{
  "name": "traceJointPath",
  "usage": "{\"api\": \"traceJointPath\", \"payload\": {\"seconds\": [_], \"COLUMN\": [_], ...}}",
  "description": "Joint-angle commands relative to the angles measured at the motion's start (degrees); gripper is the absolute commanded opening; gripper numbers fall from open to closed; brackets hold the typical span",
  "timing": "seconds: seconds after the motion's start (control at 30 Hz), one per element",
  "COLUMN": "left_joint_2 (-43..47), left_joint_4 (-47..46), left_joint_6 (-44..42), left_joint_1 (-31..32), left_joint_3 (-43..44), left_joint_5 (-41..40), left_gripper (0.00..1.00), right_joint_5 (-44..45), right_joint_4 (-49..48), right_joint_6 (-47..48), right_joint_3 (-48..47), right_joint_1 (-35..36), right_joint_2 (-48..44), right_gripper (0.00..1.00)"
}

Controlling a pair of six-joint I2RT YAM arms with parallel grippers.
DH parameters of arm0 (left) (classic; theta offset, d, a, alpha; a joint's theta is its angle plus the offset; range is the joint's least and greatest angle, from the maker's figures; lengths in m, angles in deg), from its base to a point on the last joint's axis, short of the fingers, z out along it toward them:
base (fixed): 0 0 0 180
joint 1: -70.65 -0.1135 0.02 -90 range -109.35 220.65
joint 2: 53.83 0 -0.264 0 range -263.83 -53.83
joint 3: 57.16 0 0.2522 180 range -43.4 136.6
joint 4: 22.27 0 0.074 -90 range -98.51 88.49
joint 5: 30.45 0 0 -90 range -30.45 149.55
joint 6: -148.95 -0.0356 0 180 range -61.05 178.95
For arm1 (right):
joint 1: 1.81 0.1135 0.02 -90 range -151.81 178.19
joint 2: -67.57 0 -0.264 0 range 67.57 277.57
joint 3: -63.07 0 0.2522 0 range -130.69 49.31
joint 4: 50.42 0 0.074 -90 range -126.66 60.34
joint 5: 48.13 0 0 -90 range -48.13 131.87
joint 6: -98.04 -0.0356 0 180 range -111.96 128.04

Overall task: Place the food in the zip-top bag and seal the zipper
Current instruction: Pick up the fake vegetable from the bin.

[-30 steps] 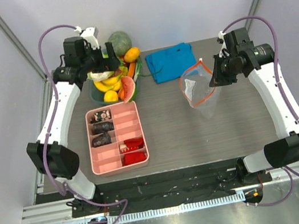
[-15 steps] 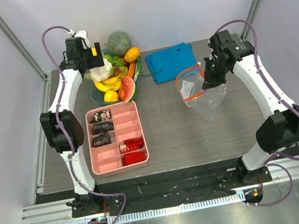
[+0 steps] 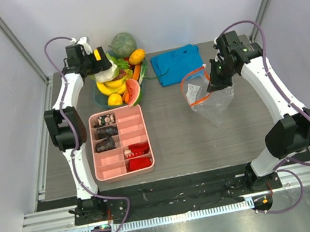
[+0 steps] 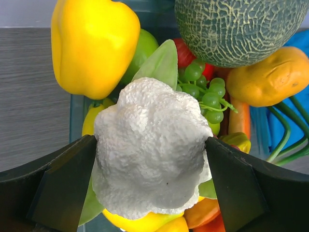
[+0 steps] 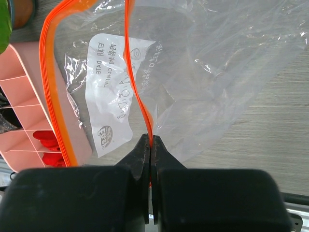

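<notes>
The food (image 3: 122, 85) is heaped in a teal bowl at the back left. On top lies a white cauliflower (image 3: 106, 73) (image 4: 152, 145). My left gripper (image 3: 103, 68) (image 4: 150, 145) is open, one finger at each side of the cauliflower, close against it. The zip-top bag (image 3: 211, 99) (image 5: 212, 63) hangs clear and crinkly at the right, its mouth gaping and its bottom on the table. My right gripper (image 3: 214, 84) (image 5: 151, 141) is shut on the orange-red zipper (image 3: 188, 84) (image 5: 131, 72) at one side of the mouth.
A green melon (image 3: 123, 42) (image 4: 236, 29), a yellow pepper (image 4: 91, 43) and grapes crowd round the cauliflower. The pink compartment tray (image 3: 121, 143) (image 5: 19, 96) lies front left. A folded blue cloth (image 3: 177, 63) sits at the back, between bowl and bag.
The left arm has folded back and its gripper has settled round the cauliflower. The right arm has drawn in and carried the bag a little to the left.
</notes>
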Motion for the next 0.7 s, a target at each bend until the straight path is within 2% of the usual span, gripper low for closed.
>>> {"api": "traceJointPath", "payload": {"seconds": [0.0, 0.2, 0.23, 0.27, 0.33, 0.37, 0.47, 0.53, 0.57, 0.67], "left_joint_2": [-2.0, -1.0, 0.1, 0.7, 2.6, 3.3, 5.7, 6.5, 7.4, 9.5], "left_joint_4": [-4.2, -5.4, -5.4, -5.0, -4.2, -3.7, -2.2, -0.9, -0.6, -0.1], "left_joint_6": [8.4, 8.6, 7.5, 7.0, 5.3, 4.6, 2.4, 1.6, 1.0, 1.5], "left_joint_1": [-2.6, -3.0, -3.0, -3.0, -3.0, -3.0, -3.0, -3.0, -3.0, -3.0], "left_joint_3": [0.9, -1.0, -1.3, -1.4, -2.0, -2.2, -3.0, -3.0, -3.1, -3.3], "left_joint_5": [10.3, 14.6, 14.6, 14.2, 12.6, 12.3, 9.7, 9.0, 9.2, 9.7], "left_gripper": [1.00, 0.99, 0.94, 0.84, 0.70, 0.58, 0.41, 0.35, 0.26, 0.17], "right_joint_5": [-1.2, -1.9, -2.1, -2.2, -2.7, -2.7, -3.0, -3.1, -3.1, -3.4], "right_joint_4": [-1.6, -1.8, -2.0, -2.3, -2.7, -2.8, -3.0, -3.1, -3.1, -3.1], "right_joint_6": [0.3, 0.5, 0.6, 0.5, 0.4, 0.1, 0.1, 0.1, 0.2, 0.3], "right_joint_3": [-2.1, -3.4, -3.8, -3.9, -3.9, -3.8, -3.9, -4.0, -4.0, -4.3], "right_joint_1": [0.6, 0.9, 0.9, 1.0, 1.1, 1.4, 1.5, 1.6, 1.5, 1.6], "right_joint_2": [0.2, 1.3, 1.4, 1.5, 1.6, 1.6, 1.7, 1.8, 1.7, 1.8], "right_gripper": [0.01, 0.01, 0.01, 0.01, 0.01, 0.01, 0.01, 0.01, 0.01, 0.01]}}
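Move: The white cauliflower sits between the left hand's wide-open fingers, its middle about 1 cm ahead, 1 cm right and 3 cm below. The yellow pepper is some 8 cm ahead and 2 cm left, the melon roughly 12 cm ahead and 11 cm right, and the bananas about 7 cm back and 4 cm right, lower down. From the right hand the cauliflower lies some 25 cm ahead and 43 cm left. The left hand stays over the bowl and rolls some 10 degrees, its left side dipping, then shuts its fingers from wide open to about a third on both sides of the cauliflower, squeezing it, and at the end starts easing back and up by 1 to 1.5 cm. Meanwhile the right hand, still pinching the zip-top bag by its orange rim, drifts about 1.5 cm left and slightly forward, towards the bowl. ##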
